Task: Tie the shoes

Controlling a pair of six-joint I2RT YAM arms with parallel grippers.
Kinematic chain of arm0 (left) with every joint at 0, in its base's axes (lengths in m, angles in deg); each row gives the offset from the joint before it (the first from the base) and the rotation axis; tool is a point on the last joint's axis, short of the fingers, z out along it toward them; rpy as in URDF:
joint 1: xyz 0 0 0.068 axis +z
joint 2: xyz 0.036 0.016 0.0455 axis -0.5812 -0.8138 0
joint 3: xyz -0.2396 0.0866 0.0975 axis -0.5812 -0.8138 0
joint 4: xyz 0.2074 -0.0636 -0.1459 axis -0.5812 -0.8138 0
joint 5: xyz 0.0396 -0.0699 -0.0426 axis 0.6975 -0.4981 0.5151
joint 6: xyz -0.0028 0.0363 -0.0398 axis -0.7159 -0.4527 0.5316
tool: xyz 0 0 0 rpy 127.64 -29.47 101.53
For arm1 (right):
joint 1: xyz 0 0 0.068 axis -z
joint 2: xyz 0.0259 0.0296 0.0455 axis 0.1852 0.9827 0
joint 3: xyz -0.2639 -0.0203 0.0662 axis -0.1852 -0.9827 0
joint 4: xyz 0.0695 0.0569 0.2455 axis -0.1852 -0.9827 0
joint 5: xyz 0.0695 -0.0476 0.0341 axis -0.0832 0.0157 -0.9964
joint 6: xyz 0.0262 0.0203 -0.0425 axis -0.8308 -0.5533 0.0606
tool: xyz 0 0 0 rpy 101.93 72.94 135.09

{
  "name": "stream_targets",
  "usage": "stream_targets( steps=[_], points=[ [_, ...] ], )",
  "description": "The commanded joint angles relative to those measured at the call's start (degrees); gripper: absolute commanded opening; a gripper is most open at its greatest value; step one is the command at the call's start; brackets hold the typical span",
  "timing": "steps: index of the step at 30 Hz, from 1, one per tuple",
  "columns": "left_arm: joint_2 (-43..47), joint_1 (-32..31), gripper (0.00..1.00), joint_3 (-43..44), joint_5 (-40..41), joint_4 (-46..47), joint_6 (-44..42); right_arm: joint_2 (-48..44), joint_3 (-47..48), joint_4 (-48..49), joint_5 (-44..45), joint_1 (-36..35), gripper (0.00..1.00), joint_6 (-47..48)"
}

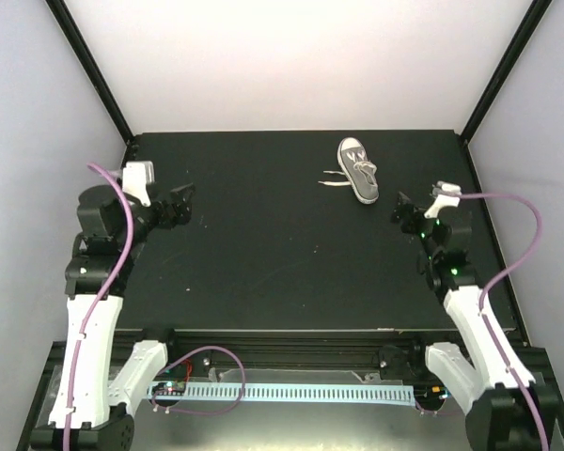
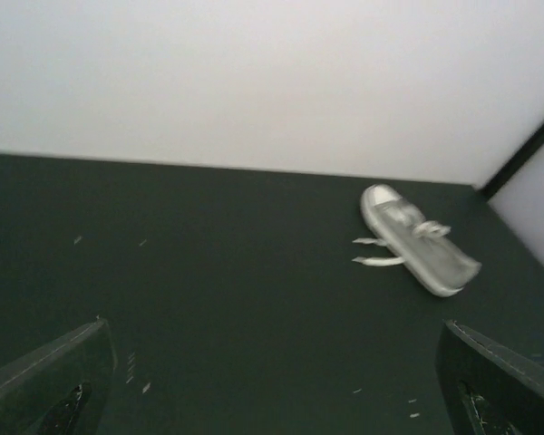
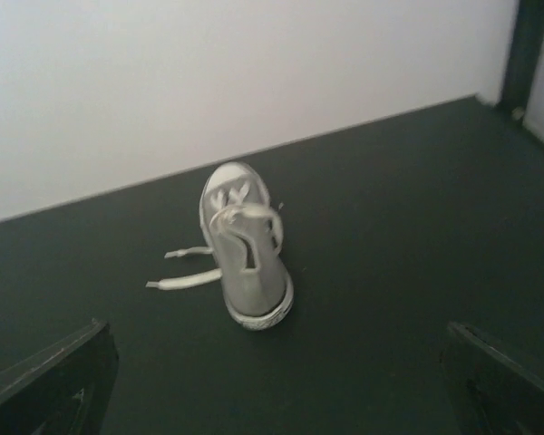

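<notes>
A small grey shoe [image 1: 358, 170] with a white sole and toe cap lies on the black table [image 1: 263, 272] at the back right, toe toward the far wall. Its loose white laces [image 1: 334, 180] trail to the left. In the left wrist view the shoe [image 2: 417, 243] sits far off to the upper right. The right wrist view shows the shoe [image 3: 245, 263] heel-on, with two lace ends [image 3: 186, 279] lying flat at its left. My left gripper [image 1: 180, 203] hovers open at the table's left. My right gripper [image 1: 403, 212] hangs open just right of and nearer than the shoe. Neither holds anything.
A white back wall [image 1: 291, 66] and black corner posts [image 1: 89, 66] close in the table. Purple cables [image 1: 522, 249] loop off both arms. A rail with a perforated strip [image 1: 291, 390] runs along the near edge between the arm bases.
</notes>
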State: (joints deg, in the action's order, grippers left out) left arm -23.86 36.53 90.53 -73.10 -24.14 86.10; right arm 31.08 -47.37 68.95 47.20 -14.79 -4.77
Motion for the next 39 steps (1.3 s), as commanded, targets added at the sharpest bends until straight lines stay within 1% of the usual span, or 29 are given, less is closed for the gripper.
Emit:
stream_targets(
  steps=[1,3,5,7,9,11,17,19,22,27,29,31,32,33,34,35,37,38,39],
  points=[
    [4.2,0.0,0.99,-8.7,10.8,2.5,-2.2,9.5,6.8,-7.8,-11.7,-0.1,1.0,1.9],
    [5.5,0.0,0.99,-13.0,11.0,4.4,-3.6,14.2,8.7,-7.7,-14.3,-0.2,1.0,1.4],
    [5.3,0.0,0.99,-15.1,8.6,4.2,-5.8,18.6,10.6,-7.6,-15.5,-0.6,1.0,2.2],
    [4.2,0.1,0.99,-16.2,9.2,3.7,-6.2,24.5,13.8,-9.3,-13.5,-1.6,1.0,3.6],
    [2.7,0.0,0.99,-15.3,11.4,2.0,-6.1,30.4,18.1,-12.3,-9.2,-2.4,1.0,4.4],
    [1.8,0.1,0.99,-15.0,12.2,1.8,-6.0,36.5,23.4,-14.2,-7.9,-2.4,0.99,4.9],
    [1.5,0.1,0.99,-16.5,15.5,2.0,-6.1,53.2,37.1,-19.2,-8.9,-2.6,0.87,7.1],
    [0.9,0.1,0.99,-16.6,16.2,1.9,-6.2,57.6,41.0,-20.8,-9.2,-2.5,0.8,7.5],
    [-0.1,0.0,0.99,-16.5,17.1,1.3,-6.3,62.4,45.2,-21.8,-11.1,-2.5,0.74,8.0],
    [-1.0,0.0,0.99,-16.5,17.6,1.2,-6.2,68.2,50.5,-23.2,-12.9,-2.6,0.69,8.3],
    [-1.4,0.0,0.99,-16.5,17.2,1.2,-6.2,69.7,51.9,-23.6,-14.0,-2.6,0.66,8.2],
    [-1.8,0.1,0.99,-16.4,16.7,1.3,-6.1,71.0,53.5,-24.6,-14.9,-2.7,0.65,8.4],
    [-2.0,0.1,0.99,-16.4,16.6,1.3,-6.1,71.5,54.1,-25.0,-15.1,-2.6,0.63,8.5],
    [-2.1,0.1,0.99,-16.5,16.6,1.3,-6.1,72.0,54.8,-25.5,-15.1,-2.6,0.59,8.6],
    [-2.3,0.1,0.99,-16.5,16.6,1.3,-6.1,72.4,55.4,-25.8,-15.1,-2.6,0.49,8.6],
    [-2.6,0.1,0.99,-16.4,16.6,1.3,-6.1,72.7,55.9,-26.2,-15.4,-2.6,0.34,8.7],
    [-3.0,0.1,0.99,-16.2,16.4,1.2,-6.1,72.9,56.4,-26.5,-16.1,-2.6,0.1,8.4],
    [-3.3,0.1,0.99,-16.1,16.4,1.2,-6.1,72.6,56.1,-26.2,-16.9,-2.6,0.03,7.9],
    [-3.4,0.0,0.99,-15.9,16.4,1.2,-6.2,72.0,55.7,-25.4,-17.9,-2.6,0.02,7.6]
  ],
)
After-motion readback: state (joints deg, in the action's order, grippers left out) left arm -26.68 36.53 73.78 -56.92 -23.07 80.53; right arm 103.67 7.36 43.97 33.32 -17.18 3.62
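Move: The grey shoe lies toe outward, its middle about 20 cm ahead of the right hand, 9 cm to its left and 20 cm below. The laces bunched on its top are some 21 cm ahead, 8 cm left and 16 cm down. Two loose lace ends lie on the table about 10 cm left of the shoe's middle and 2 cm nearer the base. From the left hand the shoe is roughly 25 cm ahead, 44 cm right and 33 cm below. The right fingers come down on the shoe's upper, just heelward of the bunched laces, and pinch its seam at the opening, nearly shut after starting wide open. To get there the hand reaches about 18 cm forward and as far down, drifting left and tipping down some 40 degrees with a counter-clockwise turn. Meanwhile the left hand, still open, sinks about 15 cm and shifts left, well clear of the shoe. ##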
